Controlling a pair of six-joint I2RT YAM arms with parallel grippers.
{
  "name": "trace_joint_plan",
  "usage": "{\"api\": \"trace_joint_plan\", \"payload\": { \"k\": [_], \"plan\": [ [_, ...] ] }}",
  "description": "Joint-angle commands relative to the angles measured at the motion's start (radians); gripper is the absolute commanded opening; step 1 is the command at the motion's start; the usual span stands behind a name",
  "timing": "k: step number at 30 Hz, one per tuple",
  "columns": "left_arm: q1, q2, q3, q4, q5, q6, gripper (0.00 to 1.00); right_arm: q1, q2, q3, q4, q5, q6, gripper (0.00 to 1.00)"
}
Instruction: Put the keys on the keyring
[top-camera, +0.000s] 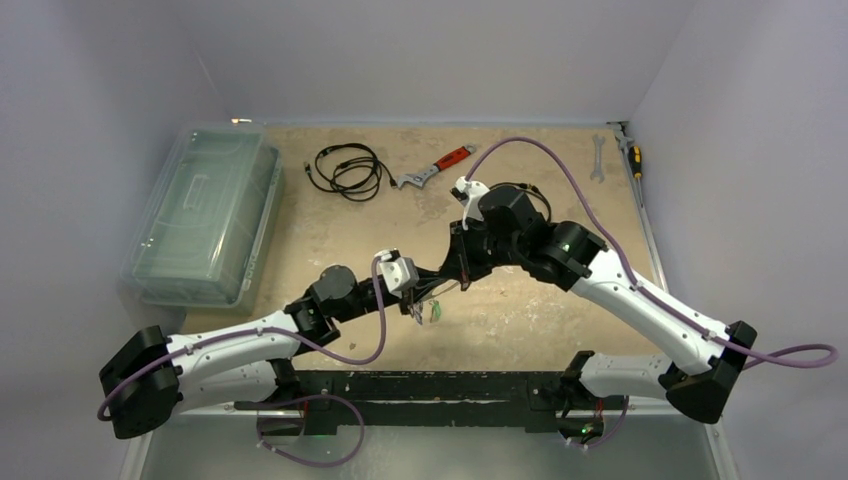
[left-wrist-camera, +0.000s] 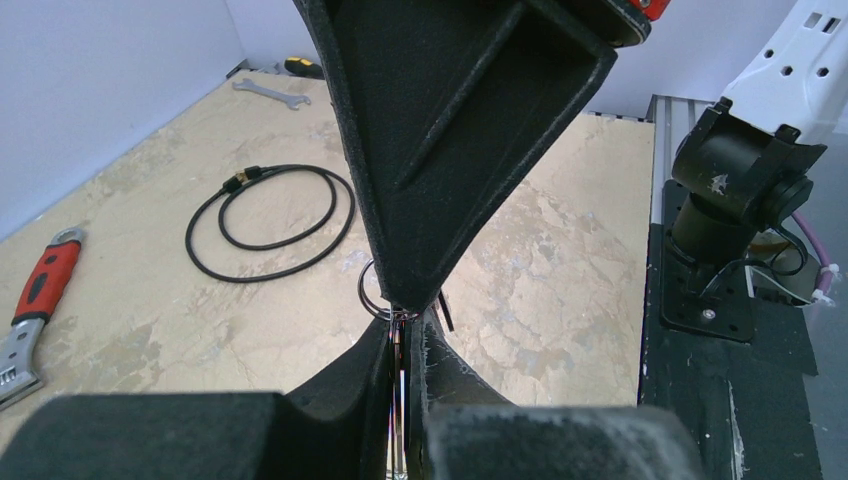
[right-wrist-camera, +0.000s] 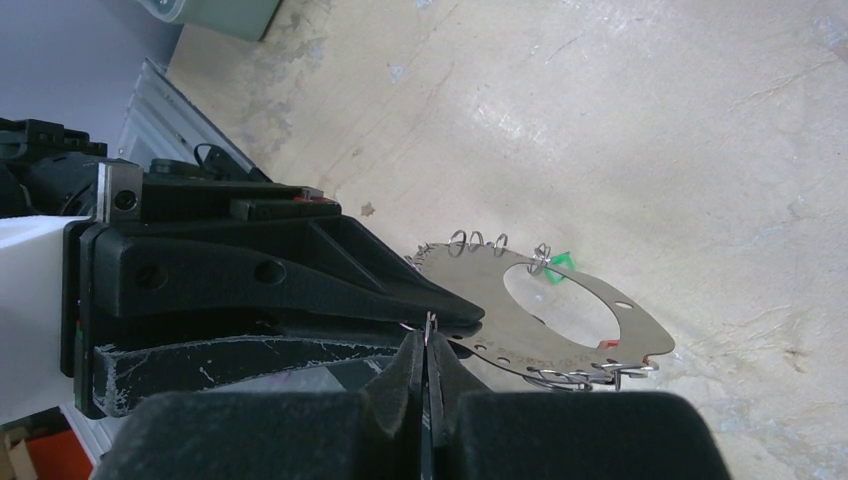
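The keyring (right-wrist-camera: 570, 340) is a flat grey metal hoop with an oval hole and small wire rings along its edge, held well above the table. My left gripper (left-wrist-camera: 405, 325) is shut on its rim, which shows edge-on between its fingers (right-wrist-camera: 300, 270). My right gripper (right-wrist-camera: 428, 345) is shut on a small wire ring (right-wrist-camera: 431, 322) at the hoop's near edge, tip to tip with the left one. Of the keys, only a green tag (right-wrist-camera: 558, 265) and a red bit (right-wrist-camera: 603, 343) show at the hoop. In the top view both grippers (top-camera: 440, 287) meet mid-table, the green tag (top-camera: 436, 312) hanging below.
A clear plastic box (top-camera: 205, 215) stands at the left. A black coiled cable (top-camera: 345, 170), a red-handled adjustable wrench (top-camera: 435, 168), a spanner (top-camera: 598, 158) and a screwdriver (top-camera: 634, 155) lie along the back. The black base rail (top-camera: 420, 385) runs along the near edge.
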Motion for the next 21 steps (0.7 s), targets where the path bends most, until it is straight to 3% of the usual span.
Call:
{"api": "trace_joint_plan", "payload": {
  "k": [1, 6, 8, 15, 21],
  "plan": [
    [-0.001, -0.022, -0.022, 0.053, -0.059, 0.015, 0.0, 0.003, 0.018, 0.063, 0.024, -0.061, -0.017, 0.08],
    [0.0, -0.02, -0.055, 0.122, -0.112, -0.05, 0.0, 0.003, 0.023, 0.061, 0.029, -0.064, -0.011, 0.46],
    [0.0, -0.021, -0.066, 0.152, -0.131, -0.075, 0.0, 0.003, 0.017, 0.067, 0.034, -0.053, -0.006, 0.54],
    [0.0, -0.023, -0.083, 0.237, -0.191, -0.148, 0.0, 0.003, -0.015, 0.047, 0.069, 0.067, 0.015, 0.59],
    [-0.001, -0.034, -0.077, 0.263, -0.195, -0.205, 0.0, 0.003, -0.094, -0.039, 0.2, 0.147, 0.011, 0.53]
  ]
}}
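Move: Between the right fingertips a small split ring is pinched, right at that hand's point; from the left hand it lies about 1 cm ahead, 1 cm to the right and 1 cm up, just off the tips. The keyring's steel plate, already gripped by the left fingers, has its middle some 5 cm below the left hand and level with it otherwise. A green key tag hangs about 10 cm below the left hand and 2 cm back. Letting go of the small ring, the right hand opens its fingers to a bit over half while nudging about 1 cm left, then backs off up and forward some 2.5 cm, clear of the left tips. The left hand keeps its pinch on the plate, easing about 2.5 cm forward and to the left with a brief 2.5 cm dip and rise, and turning roughly 10 degrees counter-clockwise. ##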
